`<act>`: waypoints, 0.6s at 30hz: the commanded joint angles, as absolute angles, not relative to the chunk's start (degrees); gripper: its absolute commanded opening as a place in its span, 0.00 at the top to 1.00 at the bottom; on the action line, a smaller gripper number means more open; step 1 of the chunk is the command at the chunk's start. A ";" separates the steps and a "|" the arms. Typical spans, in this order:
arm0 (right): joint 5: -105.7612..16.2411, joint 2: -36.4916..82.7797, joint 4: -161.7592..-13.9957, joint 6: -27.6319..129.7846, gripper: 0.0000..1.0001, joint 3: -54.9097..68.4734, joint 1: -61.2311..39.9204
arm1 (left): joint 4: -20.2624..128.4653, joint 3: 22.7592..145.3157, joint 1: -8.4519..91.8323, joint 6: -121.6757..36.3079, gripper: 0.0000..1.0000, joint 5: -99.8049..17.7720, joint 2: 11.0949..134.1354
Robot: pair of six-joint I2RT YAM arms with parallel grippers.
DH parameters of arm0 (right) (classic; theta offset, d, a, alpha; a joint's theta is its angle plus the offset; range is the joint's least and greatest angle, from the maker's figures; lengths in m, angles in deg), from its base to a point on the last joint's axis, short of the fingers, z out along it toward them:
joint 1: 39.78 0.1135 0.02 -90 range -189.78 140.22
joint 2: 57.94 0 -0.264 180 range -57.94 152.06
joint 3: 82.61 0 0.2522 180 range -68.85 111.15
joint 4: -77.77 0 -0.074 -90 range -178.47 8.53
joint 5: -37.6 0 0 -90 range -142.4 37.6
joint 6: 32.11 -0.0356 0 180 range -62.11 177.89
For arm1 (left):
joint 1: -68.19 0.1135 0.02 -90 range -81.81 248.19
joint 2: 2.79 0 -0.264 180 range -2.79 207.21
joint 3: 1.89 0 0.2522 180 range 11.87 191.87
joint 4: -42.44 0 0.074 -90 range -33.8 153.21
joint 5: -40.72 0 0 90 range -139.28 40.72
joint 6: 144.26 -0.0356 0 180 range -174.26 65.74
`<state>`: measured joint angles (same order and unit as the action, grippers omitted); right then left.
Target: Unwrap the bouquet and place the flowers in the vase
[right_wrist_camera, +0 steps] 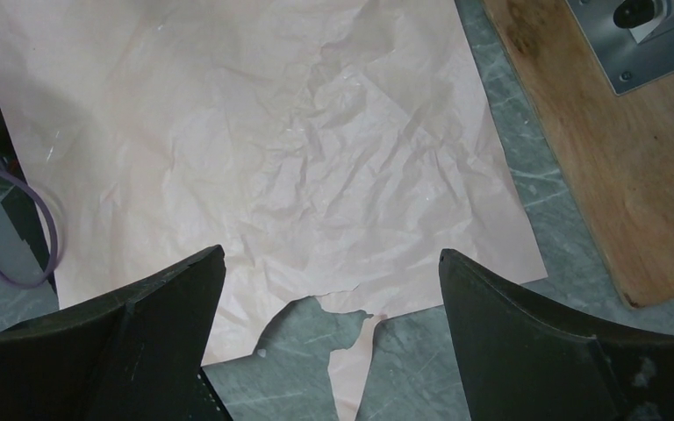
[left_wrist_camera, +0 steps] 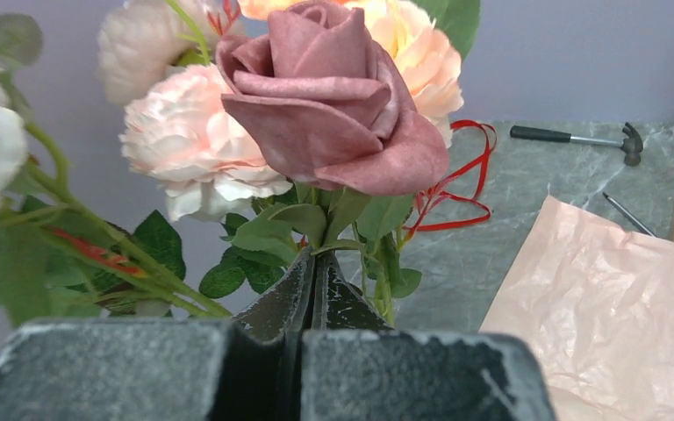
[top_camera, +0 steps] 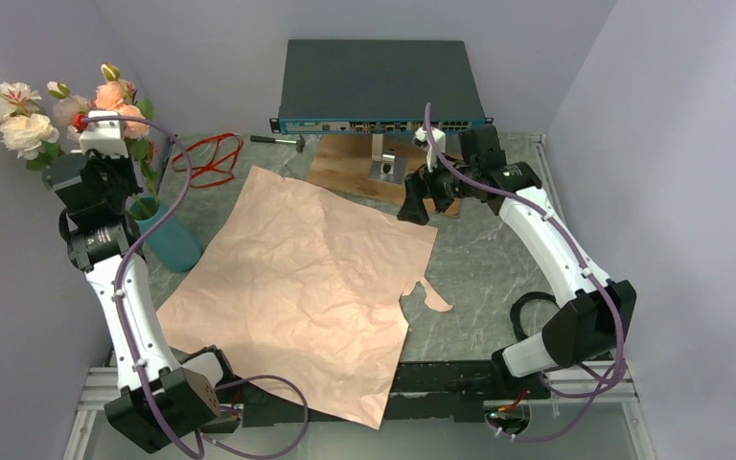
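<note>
The bouquet is undone. Its crinkled pink paper lies flat on the table, and the red ribbon lies loose behind it. The flowers rise at the far left, their green stems reaching down to the mouth of the teal vase. My left gripper is shut, its tips just under a dusty-pink rose. Whether a stem is pinched does not show. My right gripper hovers open and empty over the paper's torn edge.
A dark network box stands at the back, with a small hammer in front of it. A wooden board carries a metal bracket. A torn paper strip sticks out on the right.
</note>
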<state>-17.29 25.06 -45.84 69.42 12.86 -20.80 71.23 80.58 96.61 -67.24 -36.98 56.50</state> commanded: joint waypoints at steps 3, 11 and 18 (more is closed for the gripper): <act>-16.66 26.46 -44.23 72.08 0.05 15.60 -20.45 | 65.70 78.58 96.93 -67.28 1.00 -36.42 59.24; -17.63 27.08 -43.74 73.99 0.03 15.32 -20.39 | 71.67 78.94 97.33 -65.12 1.00 -41.39 63.96; -19.18 29.55 -42.91 77.79 0.02 15.57 -20.44 | 79.19 80.45 97.45 -64.37 0.77 -38.35 62.67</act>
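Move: The left hand, already shut on the rose stem, is high above the vase, whose middle lies about 26 cm below, 2 cm ahead and 2 cm to its right. The red ribbon lies some 25 cm ahead and 5 cm to the right, the wrapping paper's middle about 8 cm back and 30 cm to the right, both some 36 cm below. From the right hand the vase stands roughly 50 cm to the left, 3 cm ahead and 13 cm lower. Down towards the vase mouth goes the left hand, about 8.5 cm, edging a couple of centimetres forward and left, with the forward drift easing back late. It keeps the rose stem pinched at first, tips some 10 degrees downward, then begins to part its fingers near the bottom. The empty, wide-open right hand sinks about 2 cm above the paper. ##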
